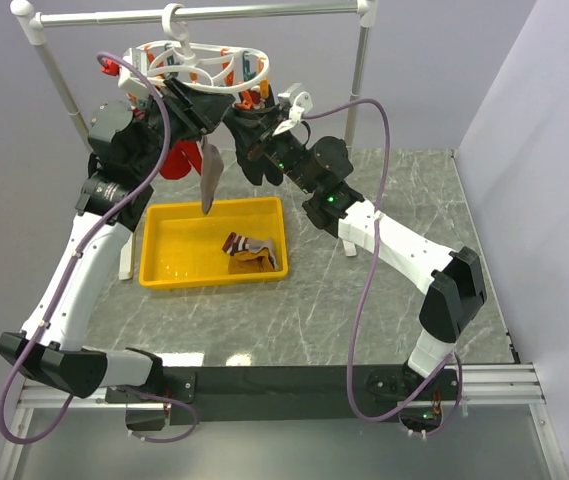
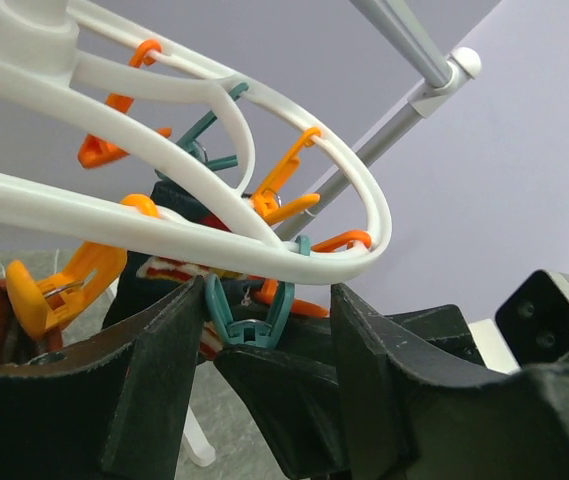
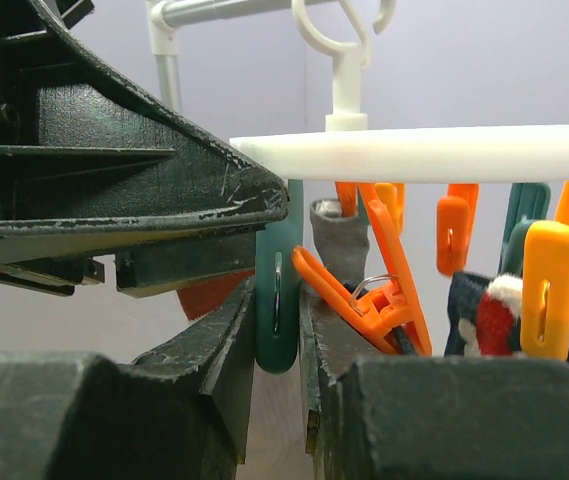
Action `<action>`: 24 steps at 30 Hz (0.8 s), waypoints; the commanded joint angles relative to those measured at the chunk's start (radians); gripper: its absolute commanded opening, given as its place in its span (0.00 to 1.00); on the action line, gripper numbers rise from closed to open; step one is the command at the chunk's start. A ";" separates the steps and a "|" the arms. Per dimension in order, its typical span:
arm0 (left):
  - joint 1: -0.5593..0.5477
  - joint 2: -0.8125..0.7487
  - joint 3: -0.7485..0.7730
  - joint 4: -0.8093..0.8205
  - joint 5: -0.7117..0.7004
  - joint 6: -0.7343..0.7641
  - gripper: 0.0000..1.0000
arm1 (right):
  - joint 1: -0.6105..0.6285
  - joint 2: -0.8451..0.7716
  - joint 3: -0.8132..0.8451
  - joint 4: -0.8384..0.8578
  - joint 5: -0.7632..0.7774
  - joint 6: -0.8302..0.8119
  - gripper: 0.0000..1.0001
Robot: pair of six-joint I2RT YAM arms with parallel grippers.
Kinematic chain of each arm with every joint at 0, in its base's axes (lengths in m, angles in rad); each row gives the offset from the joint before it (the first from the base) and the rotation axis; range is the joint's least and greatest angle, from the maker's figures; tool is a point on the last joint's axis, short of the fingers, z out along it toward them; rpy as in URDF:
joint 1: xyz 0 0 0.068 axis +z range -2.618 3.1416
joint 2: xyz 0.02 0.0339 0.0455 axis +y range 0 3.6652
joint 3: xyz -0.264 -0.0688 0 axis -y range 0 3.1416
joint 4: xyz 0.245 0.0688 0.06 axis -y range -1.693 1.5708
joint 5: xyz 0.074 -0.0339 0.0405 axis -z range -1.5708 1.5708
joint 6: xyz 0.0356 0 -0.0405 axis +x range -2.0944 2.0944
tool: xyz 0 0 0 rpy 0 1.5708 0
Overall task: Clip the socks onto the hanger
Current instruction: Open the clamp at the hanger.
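The white oval hanger [image 1: 204,62] hangs by its hook from the rail, and both grippers are raised to it. My right gripper [image 3: 277,300] is shut on the flat sides of a teal clothespin [image 3: 278,290] dangling from the ring. My left gripper [image 2: 264,300] stands open around that same teal clothespin [image 2: 249,315]. Its left finger touches one handle; the right finger is clear of the other. A grey sock [image 1: 207,175] hangs straight down just behind the pin, and what holds it is hidden. A red sock [image 1: 176,162] hangs beside it.
A yellow bin [image 1: 169,262] lies on the table below the hanger with brown striped socks [image 1: 249,250] in it. The white stand's rail [image 1: 194,14] and its two poles frame the hanger. Orange clothespins [image 3: 554,285] crowd around the teal one.
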 commanded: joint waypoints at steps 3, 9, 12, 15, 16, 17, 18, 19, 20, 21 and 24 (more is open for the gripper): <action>-0.013 0.008 0.035 0.010 -0.064 0.034 0.58 | 0.007 -0.039 0.034 -0.003 0.033 -0.035 0.11; -0.029 0.025 0.059 -0.016 -0.100 0.047 0.55 | 0.014 -0.030 0.043 -0.010 0.047 -0.076 0.11; -0.034 0.031 0.070 -0.027 -0.120 0.055 0.53 | 0.017 -0.026 0.048 -0.014 0.048 -0.081 0.10; -0.036 0.034 0.073 -0.027 -0.123 0.058 0.49 | 0.017 -0.023 0.049 -0.009 0.048 -0.084 0.10; -0.036 0.037 0.073 -0.025 -0.123 0.058 0.48 | 0.017 -0.021 0.049 -0.007 0.048 -0.084 0.10; -0.037 0.037 0.072 -0.025 -0.126 0.061 0.45 | 0.019 -0.018 0.054 -0.010 0.044 -0.085 0.10; -0.036 0.039 0.072 -0.024 -0.127 0.060 0.43 | 0.017 -0.016 0.057 -0.012 0.042 -0.090 0.10; -0.036 0.039 0.072 -0.022 -0.132 0.058 0.40 | 0.017 -0.016 0.063 -0.015 0.041 -0.090 0.10; -0.036 0.037 0.072 -0.021 -0.138 0.055 0.37 | 0.017 -0.015 0.063 -0.015 0.039 -0.092 0.10; -0.036 0.039 0.070 -0.013 -0.141 0.054 0.35 | 0.017 -0.015 0.063 -0.015 0.039 -0.095 0.10; -0.036 0.031 0.052 0.007 -0.161 0.043 0.28 | 0.019 -0.016 0.061 -0.018 0.038 -0.096 0.13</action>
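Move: The green clamp to be opened hangs at the hanger's right end, only about 1 cm ahead, 1 cm right and 1 cm below the left hand point, between its spread fingers. The right hand already has its lower end between the fingertips. From the left hand, an orange clamp sits some 4 cm ahead and 2 cm right; the yellow clamp holding the striped sock is about 6 cm left and 1 cm ahead. The green clamp is taken by its two upper legs: the left hand, fingers pointing forward and right, eases about 1.5 cm forward and as much down around it, then stops and closes until the pads meet both sides, where they squeeze. The right hand keeps its pinch on the lower end, shifting barely 1 cm forward and slightly down. ##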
